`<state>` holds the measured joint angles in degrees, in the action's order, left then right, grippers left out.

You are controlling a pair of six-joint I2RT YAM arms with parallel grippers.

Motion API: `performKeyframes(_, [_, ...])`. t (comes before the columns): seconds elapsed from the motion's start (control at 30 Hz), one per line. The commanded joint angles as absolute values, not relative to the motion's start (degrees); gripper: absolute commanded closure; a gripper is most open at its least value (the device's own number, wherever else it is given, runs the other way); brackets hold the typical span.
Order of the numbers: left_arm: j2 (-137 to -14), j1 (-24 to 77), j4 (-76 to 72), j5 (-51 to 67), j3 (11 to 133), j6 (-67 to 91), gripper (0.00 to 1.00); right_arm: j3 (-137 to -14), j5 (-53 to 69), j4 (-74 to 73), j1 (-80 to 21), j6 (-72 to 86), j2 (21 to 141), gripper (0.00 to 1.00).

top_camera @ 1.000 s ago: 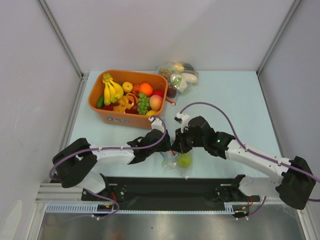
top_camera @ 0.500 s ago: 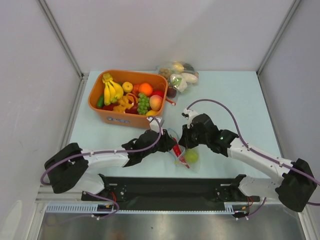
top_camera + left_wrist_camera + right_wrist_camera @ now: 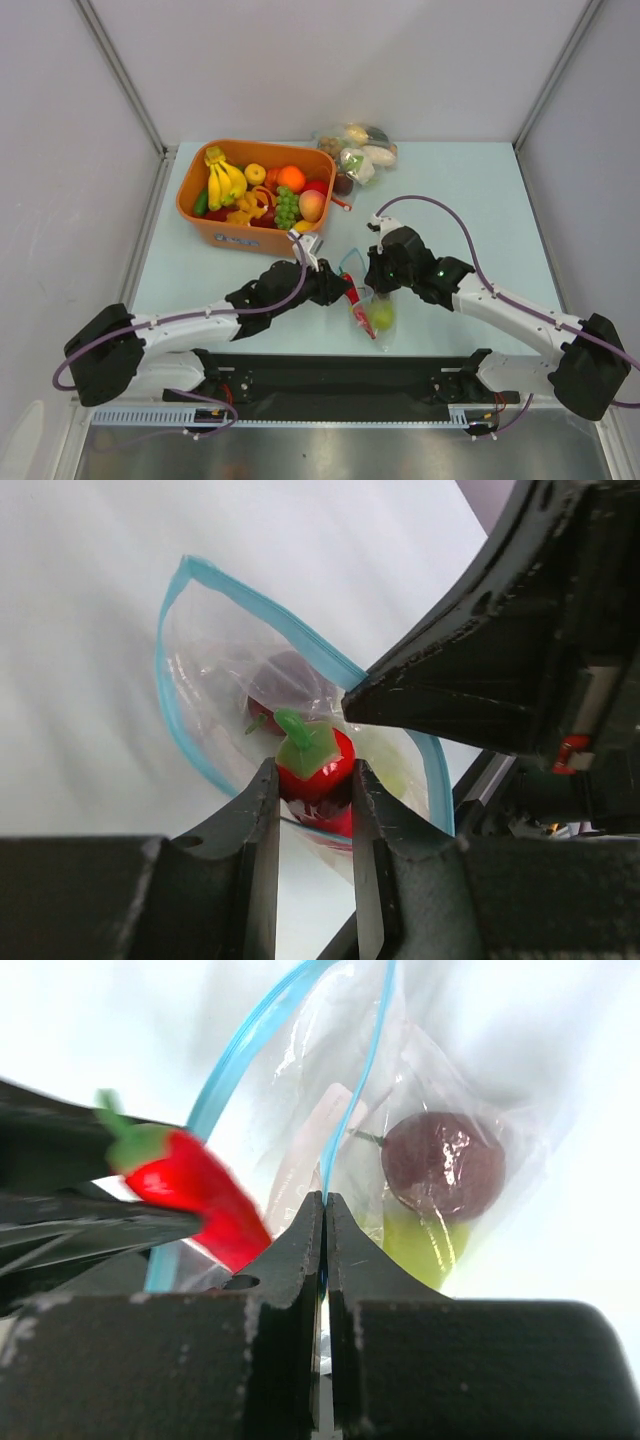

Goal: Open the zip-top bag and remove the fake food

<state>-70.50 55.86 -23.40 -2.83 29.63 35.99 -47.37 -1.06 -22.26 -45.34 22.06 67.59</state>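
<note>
The zip-top bag [image 3: 382, 322] hangs near the table's front edge with its blue-edged mouth [image 3: 205, 590] open. My right gripper [image 3: 325, 1202] is shut on the blue zip strip [image 3: 352, 1110] and holds one lip up. My left gripper [image 3: 313, 782] is shut on the stem end of the red chili pepper [image 3: 318, 765], at the bag's mouth. The pepper [image 3: 352, 292] slants down into the bag. The dark purple fruit [image 3: 443, 1165] and the light green pear [image 3: 425, 1245] lie inside the plastic. The two grippers [image 3: 345, 290] [image 3: 376, 282] stand close together.
An orange tub [image 3: 197, 212] of bananas, grapes and other fruit stands at the back left. A larger clear bag of vegetables [image 3: 358, 150] lies behind it to the right. Grey walls close in both sides, and a black base plate [image 3: 340, 372] runs along the near edge.
My right gripper has shifted slightly right, and my left gripper has risen. The bag's mouth has spread open and the red pepper's top has come up between my left fingers.
</note>
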Motion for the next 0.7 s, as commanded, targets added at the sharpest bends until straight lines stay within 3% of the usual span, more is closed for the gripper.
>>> performKeyframes(0.0, [-65.3,56.1,-22.9,-4.2,28.7,32.5,1.00,-48.9,-3.3,-22.4,-45.1,22.1,67.6,1.00])
performKeyframes(0.27, [-58.9,55.9,-21.3,-10.4,29.5,29.1,0.99,-48.6,-3.3,-22.6,-45.1,22.4,67.2,1.00])
performKeyframes(0.67, [-66.4,50.2,-21.5,-15.6,44.5,19.4,1.00,-48.0,-4.0,-22.7,-46.7,23.7,64.9,1.00])
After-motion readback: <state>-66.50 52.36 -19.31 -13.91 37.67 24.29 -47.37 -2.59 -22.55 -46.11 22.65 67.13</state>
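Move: The left hand already grips the red pepper near its stem, with its lower part in the bag. The orange bin is centred some 23 cm ahead and 19 cm to the left, about 8 cm lower. The bag rim pinched by the right fingers is about 6 cm right and 1 cm back, and the green fruit in the bag about 8 cm right, 3 cm back and 10 cm down. From the right hand, the bin is about 24 cm ahead and 25 cm left, 7 cm lower. Up and a little left at first, then mainly forward while still rising, the left hand draws the red pepper out through the bag's mouth, climbing about 7 cm and reaching 6 cm forward towards the orange bin. Its fingers keep their hold as they tip upward some 15 degrees and turn counter-clockwise. The right hand stays put, still pinching the bag's rim. ##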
